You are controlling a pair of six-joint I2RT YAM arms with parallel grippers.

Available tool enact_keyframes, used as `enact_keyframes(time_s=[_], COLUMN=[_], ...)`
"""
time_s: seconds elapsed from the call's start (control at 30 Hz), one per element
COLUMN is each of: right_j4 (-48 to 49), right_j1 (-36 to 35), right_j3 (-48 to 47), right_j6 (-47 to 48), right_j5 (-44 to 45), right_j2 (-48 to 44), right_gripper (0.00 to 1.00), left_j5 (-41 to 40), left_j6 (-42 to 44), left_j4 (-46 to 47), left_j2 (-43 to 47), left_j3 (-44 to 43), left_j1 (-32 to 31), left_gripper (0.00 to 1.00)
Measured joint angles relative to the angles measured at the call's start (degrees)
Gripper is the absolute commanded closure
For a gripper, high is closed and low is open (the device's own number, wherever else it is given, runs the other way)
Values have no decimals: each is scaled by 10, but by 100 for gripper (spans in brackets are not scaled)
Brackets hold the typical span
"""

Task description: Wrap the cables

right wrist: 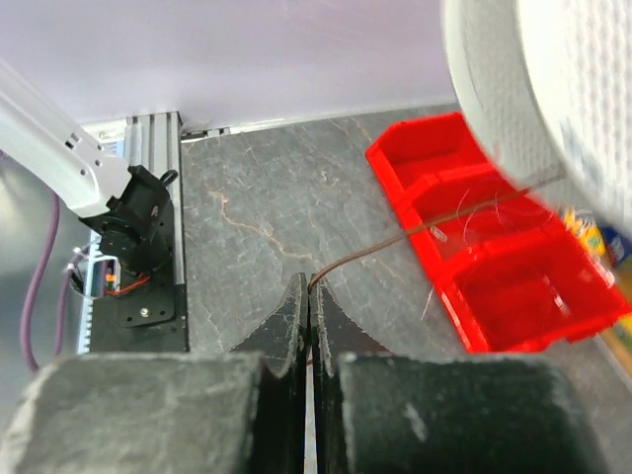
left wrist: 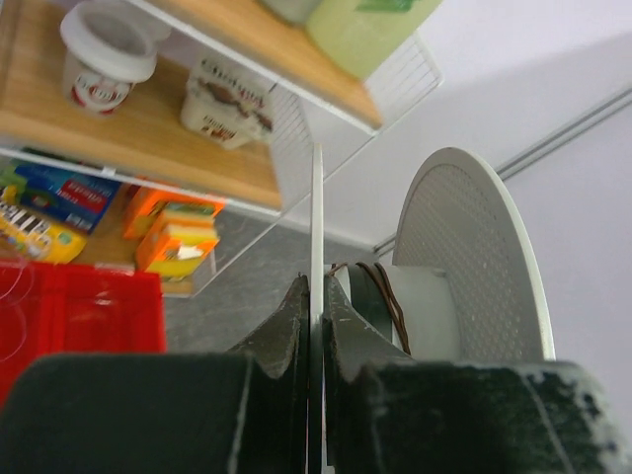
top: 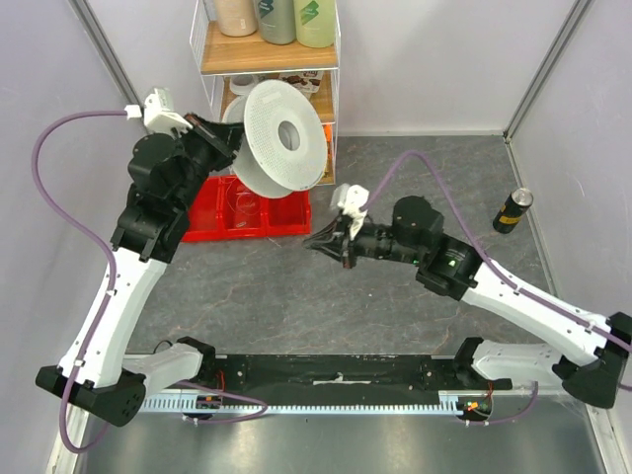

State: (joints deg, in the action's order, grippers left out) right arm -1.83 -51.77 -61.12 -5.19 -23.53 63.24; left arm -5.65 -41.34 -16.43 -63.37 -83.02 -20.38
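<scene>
My left gripper (top: 229,133) is shut on the near flange (left wrist: 317,217) of a round white perforated spool (top: 281,133) and holds it in the air in front of the shelf. A few turns of thin brown cable (left wrist: 395,301) lie on the spool's hub. My right gripper (top: 314,244) is shut on the thin brown cable (right wrist: 425,229). In the right wrist view the cable runs taut from the fingertips (right wrist: 310,279) up and right over the red bin towards the spool (right wrist: 553,89).
A red bin (top: 247,212) sits under the spool. A wire shelf rack (top: 267,59) with bottles and boxes stands behind. A dark can (top: 513,209) stands at the right. A black rail (top: 336,380) runs along the near edge between the arm bases.
</scene>
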Motion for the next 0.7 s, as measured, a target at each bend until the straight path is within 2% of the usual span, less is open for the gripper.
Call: enact_keyframes(time_s=[0.13, 0.3, 0.53, 0.7], right_j4=[-44, -124, -226, -268], right_j1=[-86, -150, -163, -163], right_j3=[-75, -195, -336, -351], right_j6=[97, 212, 276, 280], right_j5=[63, 153, 234, 248], right_j2=[48, 116, 183, 190], right_gripper=[100, 100, 100, 100], left_j5=[-17, -39, -45, -11], left_j6=[37, 129, 264, 330], left_j4=[-13, 7, 47, 85], left_j2=[2, 16, 54, 94], left_j3=[30, 74, 153, 217], left_j1=[-23, -79, -146, -155], left_gripper=[98, 98, 98, 98])
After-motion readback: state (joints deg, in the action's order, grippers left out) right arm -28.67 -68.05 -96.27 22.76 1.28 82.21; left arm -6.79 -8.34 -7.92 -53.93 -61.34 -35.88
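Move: The spool hangs from the left hand, its middle about 5 cm ahead, 5 cm to the right and 2 cm above the fingers that pinch its flange. From the right hand, which holds the cable's end, the spool lies roughly 18 cm ahead, 7 cm to the left and 14 cm higher. The red bin sits some 10 cm ahead of the left hand, 9 cm to its left and 42 cm below. The spool, still pinched by one flange in the left hand, is lowered about 10 cm and brought back and right some 5 cm each, rolling roughly 30 degrees left side up and turning slightly clockwise. The right hand, keeping its shut grip on the cable, goes left and up about 6 cm each to meet the spool, dipping back a little, then forward again, while it rolls and its fingers tip downward. ##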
